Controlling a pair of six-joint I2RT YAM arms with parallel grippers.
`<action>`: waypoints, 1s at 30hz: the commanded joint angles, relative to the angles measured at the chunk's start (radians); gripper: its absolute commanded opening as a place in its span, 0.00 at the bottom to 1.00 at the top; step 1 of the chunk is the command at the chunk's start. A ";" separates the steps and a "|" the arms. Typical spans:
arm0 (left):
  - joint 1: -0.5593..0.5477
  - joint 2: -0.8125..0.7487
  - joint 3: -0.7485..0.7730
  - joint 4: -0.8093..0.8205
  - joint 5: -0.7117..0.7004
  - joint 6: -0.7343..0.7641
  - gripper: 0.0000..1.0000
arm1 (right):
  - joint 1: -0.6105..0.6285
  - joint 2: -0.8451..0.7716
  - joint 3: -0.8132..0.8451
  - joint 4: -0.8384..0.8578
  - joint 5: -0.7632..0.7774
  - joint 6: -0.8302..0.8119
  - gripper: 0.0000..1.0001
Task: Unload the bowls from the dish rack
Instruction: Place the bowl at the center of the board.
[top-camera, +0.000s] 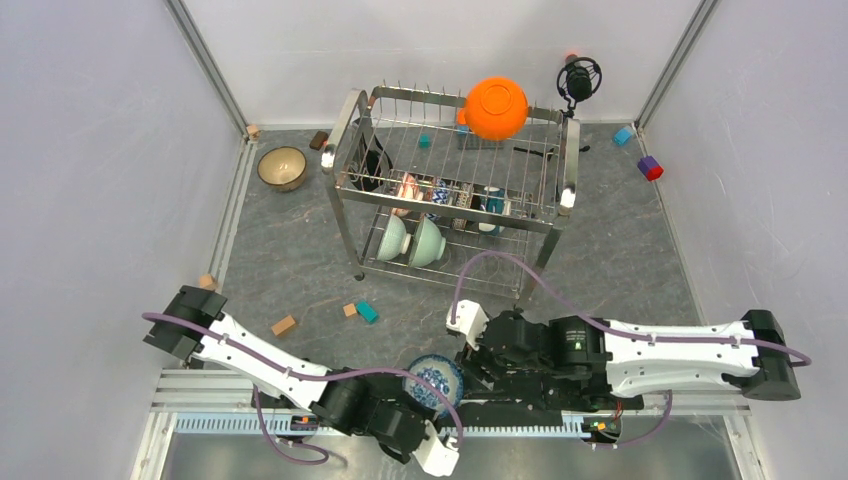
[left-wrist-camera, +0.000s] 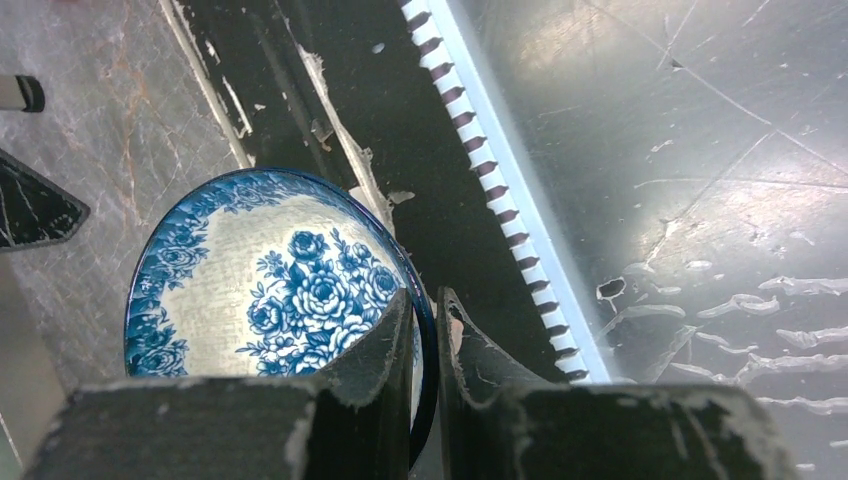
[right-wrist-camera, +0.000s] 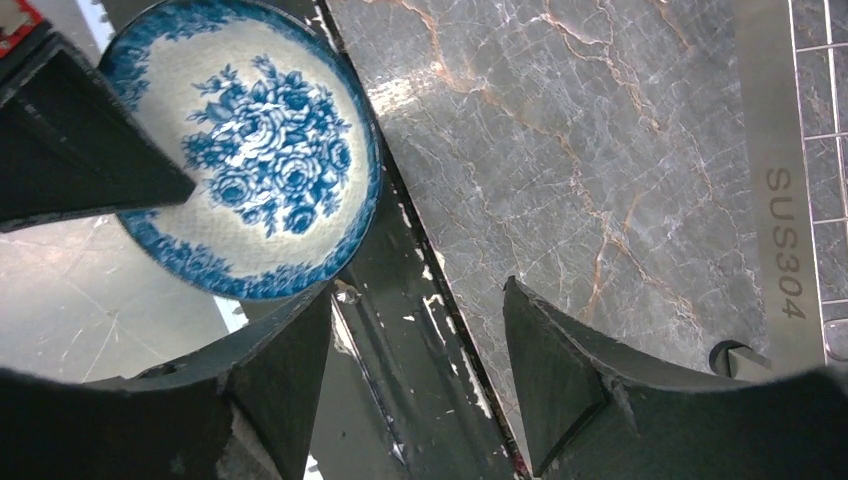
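Note:
A blue-and-white patterned bowl hangs over the table's near edge. My left gripper is shut on its rim, one finger inside and one outside. In the right wrist view the same bowl lies up and to the left of my right gripper, which is open with nothing between its fingers, just beside the bowl. The dish rack stands mid-table. An orange bowl sits on its top rear. Two pale green bowls stand in the lower tier, and patterned bowls too. A brown-gold bowl rests on the table to the rack's left.
Small coloured blocks lie around: a tan one, a teal one, and a blue one and a purple-red one at the back right. A black microphone stand rises behind the rack. Enclosure walls close in on both sides.

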 joint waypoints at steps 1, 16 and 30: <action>-0.015 -0.020 -0.005 0.124 0.023 0.073 0.02 | 0.021 0.037 0.033 0.066 0.088 0.041 0.67; -0.040 -0.001 -0.005 0.208 -0.010 0.106 0.02 | 0.023 0.119 0.041 0.171 0.031 0.091 0.51; -0.044 0.000 -0.024 0.256 -0.011 0.106 0.02 | 0.041 0.172 0.037 0.165 -0.019 0.085 0.38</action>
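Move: The blue-and-white bowl is in the left fingers by its rim, its middle about 5 cm ahead, 4 cm right and 2 cm below them. From the right hand it lies some 9 cm left, 6 cm back and 6 cm lower. From the right hand too, the nearer green bowl in the rack stands about 24 cm ahead and 10 cm left, some 6 cm lower, and the red cube about 4 cm ahead and 13 cm right, roughly 12 cm below. The right hand comes about 3 cm left and, mostly in the later part, sinks some 2 cm onto the bowl's far right rim, easing back a little, while its fingers close part way from wide to under half open until one stands inside the rim and one outside. The left hand keeps its pinch on the opposite rim and offers the bowl to the right fingers, going about 2.5 cm right and 2 cm back with a slight lift and a small wrist tilt. ##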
